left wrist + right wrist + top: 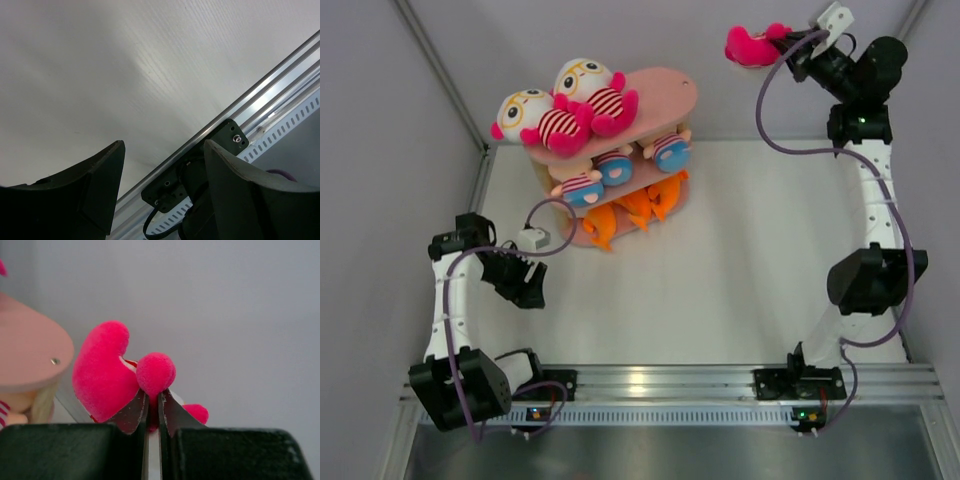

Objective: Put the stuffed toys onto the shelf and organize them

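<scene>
The pink shelf [665, 95] stands at the back left of the table. Two white-headed dolls with glasses [525, 115] [585, 80] lie on its top board. Peach-headed dolls with blue bottoms [582, 188] [670, 150] fill the middle tier, and orange sharks [600, 225] the bottom one. High at the back right, my right gripper [788, 38] [154, 395] is shut on a magenta limb of another stuffed toy [752, 46] [102, 372]; its head is hidden. The shelf's top board [30, 355] shows at the left of the right wrist view. My left gripper [525, 290] [164, 145] hangs open and empty left of the shelf.
White walls close in the table on the left, back and right. A metal rail [670, 380] [280, 85] with the arm bases runs along the near edge. The left wrist view shows bare white tabletop [125, 75] and a black base bracket [200, 165].
</scene>
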`<move>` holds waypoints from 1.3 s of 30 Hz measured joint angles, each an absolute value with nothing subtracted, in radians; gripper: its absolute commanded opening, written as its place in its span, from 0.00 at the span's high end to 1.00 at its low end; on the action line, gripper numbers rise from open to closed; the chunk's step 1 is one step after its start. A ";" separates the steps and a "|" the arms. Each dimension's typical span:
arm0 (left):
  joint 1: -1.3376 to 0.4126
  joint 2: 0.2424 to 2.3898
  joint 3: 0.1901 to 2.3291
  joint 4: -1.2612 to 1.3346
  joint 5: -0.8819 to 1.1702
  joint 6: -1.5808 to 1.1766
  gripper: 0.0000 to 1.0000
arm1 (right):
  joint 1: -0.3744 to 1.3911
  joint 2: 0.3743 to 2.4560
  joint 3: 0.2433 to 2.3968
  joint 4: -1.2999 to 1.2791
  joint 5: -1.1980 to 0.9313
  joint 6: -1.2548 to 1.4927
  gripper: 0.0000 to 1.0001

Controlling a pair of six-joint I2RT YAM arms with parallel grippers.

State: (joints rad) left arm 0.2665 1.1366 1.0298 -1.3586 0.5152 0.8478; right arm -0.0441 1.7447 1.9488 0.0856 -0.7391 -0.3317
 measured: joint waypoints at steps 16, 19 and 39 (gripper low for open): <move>0.266 1.156 1.027 -1.354 0.485 0.826 0.29 | 0.210 2.071 2.278 0.643 -1.246 0.039 1.00; 0.266 1.171 1.027 -1.353 0.484 0.813 0.29 | 0.212 2.090 2.245 0.674 -1.289 0.058 1.00; 0.266 1.196 1.068 -1.350 0.472 0.757 0.29 | 0.180 2.233 2.238 0.962 -1.399 0.319 0.60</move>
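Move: My right hand is up in the air, still pinching the last pink stuffed toy. Its place, the free right end of the pink top shelf, lies about 24 cm to my left, level fore and aft, and some 8 cm lower. At about hand-minus-7 cm height, the nearest seated pink toy is 37 cm left and 4 cm back, the farther one 49 cm left and 9 cm back. From my left hand that free end is some 33 cm ahead, 27 cm right and 28 cm higher. I swing my right hand left about 18 cm with the toy by its pink limb, arching up and back, then down over the shelf's free end while easing slightly forward, ending lower than I began. On the way I turn the wrist some 50 degrees counter-clockwise until the fingers point left, then start opening them around the limb. ##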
